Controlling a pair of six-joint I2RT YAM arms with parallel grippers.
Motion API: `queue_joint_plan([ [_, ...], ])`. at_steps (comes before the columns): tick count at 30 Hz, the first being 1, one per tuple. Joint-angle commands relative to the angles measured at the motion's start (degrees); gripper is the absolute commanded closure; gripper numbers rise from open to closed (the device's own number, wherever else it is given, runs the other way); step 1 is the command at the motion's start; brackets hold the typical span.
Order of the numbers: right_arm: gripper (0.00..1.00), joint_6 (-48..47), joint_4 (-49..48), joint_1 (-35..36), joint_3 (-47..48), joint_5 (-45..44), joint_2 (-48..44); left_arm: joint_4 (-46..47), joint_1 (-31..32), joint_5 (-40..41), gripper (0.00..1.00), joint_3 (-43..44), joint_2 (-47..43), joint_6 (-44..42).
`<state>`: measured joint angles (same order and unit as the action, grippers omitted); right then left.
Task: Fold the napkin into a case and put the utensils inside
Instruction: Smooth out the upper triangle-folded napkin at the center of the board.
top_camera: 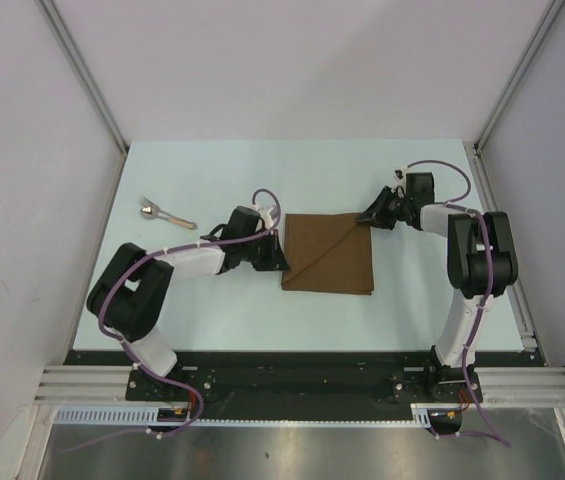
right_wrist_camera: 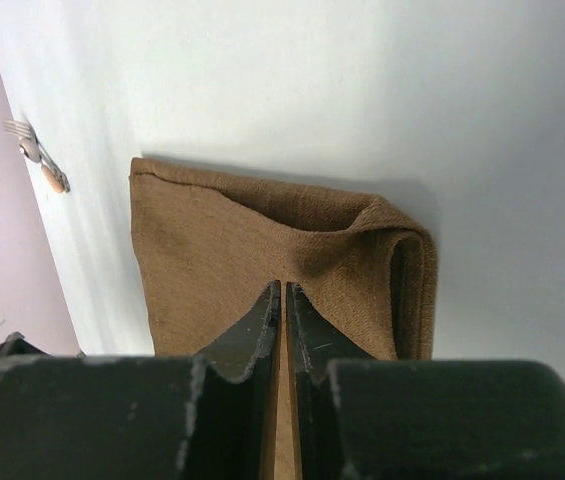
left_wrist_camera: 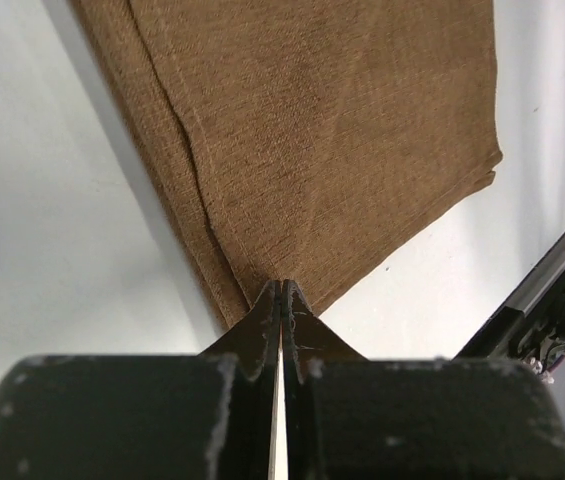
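The dark-brown napkin (top_camera: pixel 332 260) lies folded in the middle of the pale table. My left gripper (top_camera: pixel 284 262) is at its near left corner. In the left wrist view the gripper (left_wrist_camera: pixel 282 286) is shut, and the napkin (left_wrist_camera: pixel 322 130) has creases that run into its tips. My right gripper (top_camera: pixel 367 218) is at the far right corner. In the right wrist view the gripper (right_wrist_camera: pixel 283 288) is shut on the napkin (right_wrist_camera: pixel 222 240), brown cloth shows between the jaws, and a fold bulges up to the right. The utensils (top_camera: pixel 165 214) lie far left, also seen in the right wrist view (right_wrist_camera: pixel 37 155).
The pale table (top_camera: pixel 212 300) is bounded by white walls at the back and sides. A metal rail (top_camera: pixel 502 240) runs along the right edge, and the black bar at the near edge shows in the left wrist view. The arm bases sit on the black bar (top_camera: pixel 292 375) at the near edge.
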<state>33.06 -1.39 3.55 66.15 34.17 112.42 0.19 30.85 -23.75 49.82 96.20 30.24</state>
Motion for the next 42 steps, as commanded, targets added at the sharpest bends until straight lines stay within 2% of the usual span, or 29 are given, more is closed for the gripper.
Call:
queue_joint_plan([
  [1, 0.91, 0.7, -2.0, -0.8, 2.5, 1.2, 1.6, 4.5, 0.4, 0.5, 1.0, -1.8, -3.0, 1.2],
  [18, 0.91, 1.4, -3.4, -2.3, 7.4, 1.9, 10.8, 10.5, 2.2, 2.9, 1.0, -12.2, -3.5, 5.3],
  [25, 0.91, 0.9, -2.0, -2.2, 9.4, 2.4, 11.1, 11.9, 3.1, -1.4, 1.0, -13.3, -4.7, 5.5],
  [28, 0.89, -0.4, -0.3, -1.9, 10.1, 1.3, 9.6, 11.9, 3.2, -3.9, 1.0, -13.6, -8.9, 5.8],
  [31, 0.83, -1.9, 4.8, -1.3, 11.7, -0.3, 6.6, 8.7, 3.3, -3.9, 0.88, -13.4, -16.0, 5.4],
  [34, 0.72, -4.1, 11.4, -0.3, 12.8, -4.1, 2.6, 2.7, 3.2, -1.4, 0.69, -10.9, -21.7, 4.4],
  [38, 0.56, -7.8, 19.8, 1.7, 13.9, -11.0, -3.2, -2.8, 1.9, 0.7, 0.61, -9.5, -28.6, 5.1],
  [41, 0.46, -9.6, 26.1, 4.9, 13.9, -18.9, -9.0, -10.8, -0.1, 7.5, 0.56, -7.4, -34.2, 5.7],
  [42, 0.4, -9.7, 27.4, 6.3, 13.6, -23.2, -10.5, -13.8, -0.5, 13.3, 0.54, -5.8, -35.8, 6.1],
])
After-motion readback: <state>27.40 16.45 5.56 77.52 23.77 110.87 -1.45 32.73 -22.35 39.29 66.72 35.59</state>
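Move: The left hand, shut, hovers by the napkin's near left corner, which lies about 5 cm back, 1 cm left and 3 cm below it; the far left corner is some 17 cm ahead and 1 cm left of that hand. The nearly shut right hand has the puffed-up far right corner about 3 cm ahead, 3 cm right and 3 cm below, with the near right corner roughly 19 cm back and 4 cm right. Closed fingertips come down to the cloth at opposite ends of the diagonal fold, seeming to press it flat: the left sinks and draws back about 3.5 cm towards the near left corner, the right sinks 3 cm and slides forward towards the far right one. After a short stay low, both rise clear and open about halfway, the left climbing quickly by some 13 cm, the right rising about 5 cm and easing back. ##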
